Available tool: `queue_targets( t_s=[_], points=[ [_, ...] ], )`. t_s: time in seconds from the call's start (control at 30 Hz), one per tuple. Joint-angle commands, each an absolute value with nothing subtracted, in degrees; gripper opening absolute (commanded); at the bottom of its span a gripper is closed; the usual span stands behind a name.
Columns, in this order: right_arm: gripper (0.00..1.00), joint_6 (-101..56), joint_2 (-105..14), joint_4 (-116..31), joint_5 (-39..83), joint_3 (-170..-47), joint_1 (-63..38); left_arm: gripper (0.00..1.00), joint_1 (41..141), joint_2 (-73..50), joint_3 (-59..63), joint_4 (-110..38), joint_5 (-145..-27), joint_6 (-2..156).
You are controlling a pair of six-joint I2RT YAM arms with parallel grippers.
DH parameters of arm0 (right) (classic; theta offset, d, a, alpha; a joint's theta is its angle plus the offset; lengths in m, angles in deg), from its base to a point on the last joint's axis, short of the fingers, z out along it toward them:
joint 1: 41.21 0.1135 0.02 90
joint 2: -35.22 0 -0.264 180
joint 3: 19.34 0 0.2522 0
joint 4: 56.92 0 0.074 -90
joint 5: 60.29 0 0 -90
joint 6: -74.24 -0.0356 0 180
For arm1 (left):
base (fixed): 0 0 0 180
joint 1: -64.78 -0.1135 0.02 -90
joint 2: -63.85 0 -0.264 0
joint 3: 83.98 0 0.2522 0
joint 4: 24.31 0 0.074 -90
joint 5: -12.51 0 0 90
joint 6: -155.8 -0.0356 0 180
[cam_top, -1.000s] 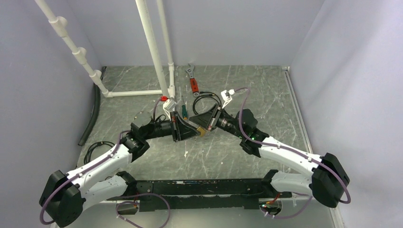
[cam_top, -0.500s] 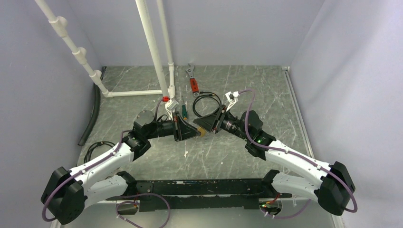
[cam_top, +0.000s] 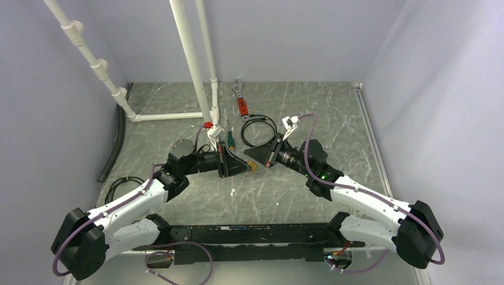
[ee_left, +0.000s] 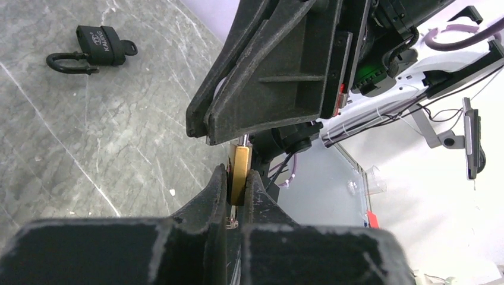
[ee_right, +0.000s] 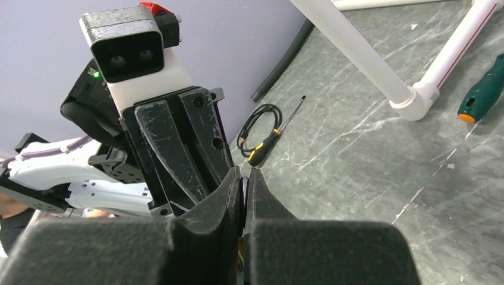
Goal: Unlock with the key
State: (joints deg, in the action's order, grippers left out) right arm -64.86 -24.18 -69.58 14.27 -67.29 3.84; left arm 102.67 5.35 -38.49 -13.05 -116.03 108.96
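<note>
A small brass padlock (ee_left: 240, 172) is clamped upright between the fingers of my left gripper (ee_left: 238, 175), which is shut on it. My right gripper (ee_right: 243, 173) faces it tip to tip and is shut on the thin black head of the key (ee_right: 243, 190). The key's short metal blade (ee_left: 243, 141) reaches down to the top of the brass body. From above, the left gripper (cam_top: 245, 167) and the right gripper (cam_top: 257, 159) meet over the middle of the table, with a sliver of the brass padlock (cam_top: 253, 167) between them. The keyhole is hidden.
A black padlock (ee_left: 95, 46) with a key in it lies on the table. A green-handled screwdriver (cam_top: 230, 138), a red-handled wrench (cam_top: 241, 101) and a black cable coil (cam_top: 258, 127) lie behind the grippers. White pipes (cam_top: 193, 65) stand at the back left. A yellow-handled screwdriver (ee_right: 264, 151) lies by another cable.
My right gripper was slightly open and is now shut on the key's head. The right arm has drawn slightly to the right. The left gripper keeps its hold on the brass padlock.
</note>
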Motion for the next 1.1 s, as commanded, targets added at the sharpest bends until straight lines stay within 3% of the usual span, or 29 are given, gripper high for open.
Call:
queue_targets(
  t_s=[0.0, 0.07, 0.2, 0.23, 0.53, 0.77, 1.07],
  points=[
    [0.00, -62.60, -23.72, -70.25, 12.12, -66.26, 4.59, 0.19, 101.83, 5.75, -38.66, -12.36, -108.83, 110.36],
    [0.00, -62.15, -23.23, -68.52, 13.20, -66.12, 4.53, 0.47, 101.86, 5.80, -38.84, -14.29, -107.75, 109.10],
    [0.00, -61.90, -21.60, -61.06, 19.35, -66.57, 4.49, 0.92, 101.82, 6.68, -39.87, -16.70, -106.80, 107.69],
    [0.00, -61.94, -21.22, -59.43, 21.18, -66.39, 4.49, 0.98, 101.86, 7.24, -39.85, -18.11, -106.45, 106.95],
    [0.00, -64.86, -20.92, -55.02, 25.35, -61.22, 3.33, 0.99, 101.78, 14.49, -30.96, -49.46, -93.05, 95.42],
    [0.00, -66.06, -23.14, -53.88, 24.66, -57.72, 2.17, 1.00, 101.78, 14.91, -21.61, -68.99, -76.89, 96.33],
    [0.00, -66.12, -34.08, -57.96, 20.17, -57.48, -1.21, 0.99, 101.76, 16.47, -12.36, -81.73, -69.74, 88.31]
  ],
)
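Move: My left fingers are still shut on the brass padlock, its middle about 1 cm ahead and 2 cm right of that hand. From my right hand, shut on a thin metal part of it, the padlock lies about 3 cm back, 1 cm right and 2 cm lower. Bare table waits some 25 cm below my right hand, about 6 cm right, level fore and aft; the black padlock lies some 13 cm ahead and 23 cm right of that hand, 24 cm down. I open my left fingers wide and let go of the brass padlock, then draw that hand off about 12 cm left and 4 cm forward, dipping before it climbs again, with its fingers tipping down and swinging counter-clockwise. My right hand keeps its pinch and lowers the padlock some 19 cm towards the bare table, drifting 6 cm right while its fingers tip down. ##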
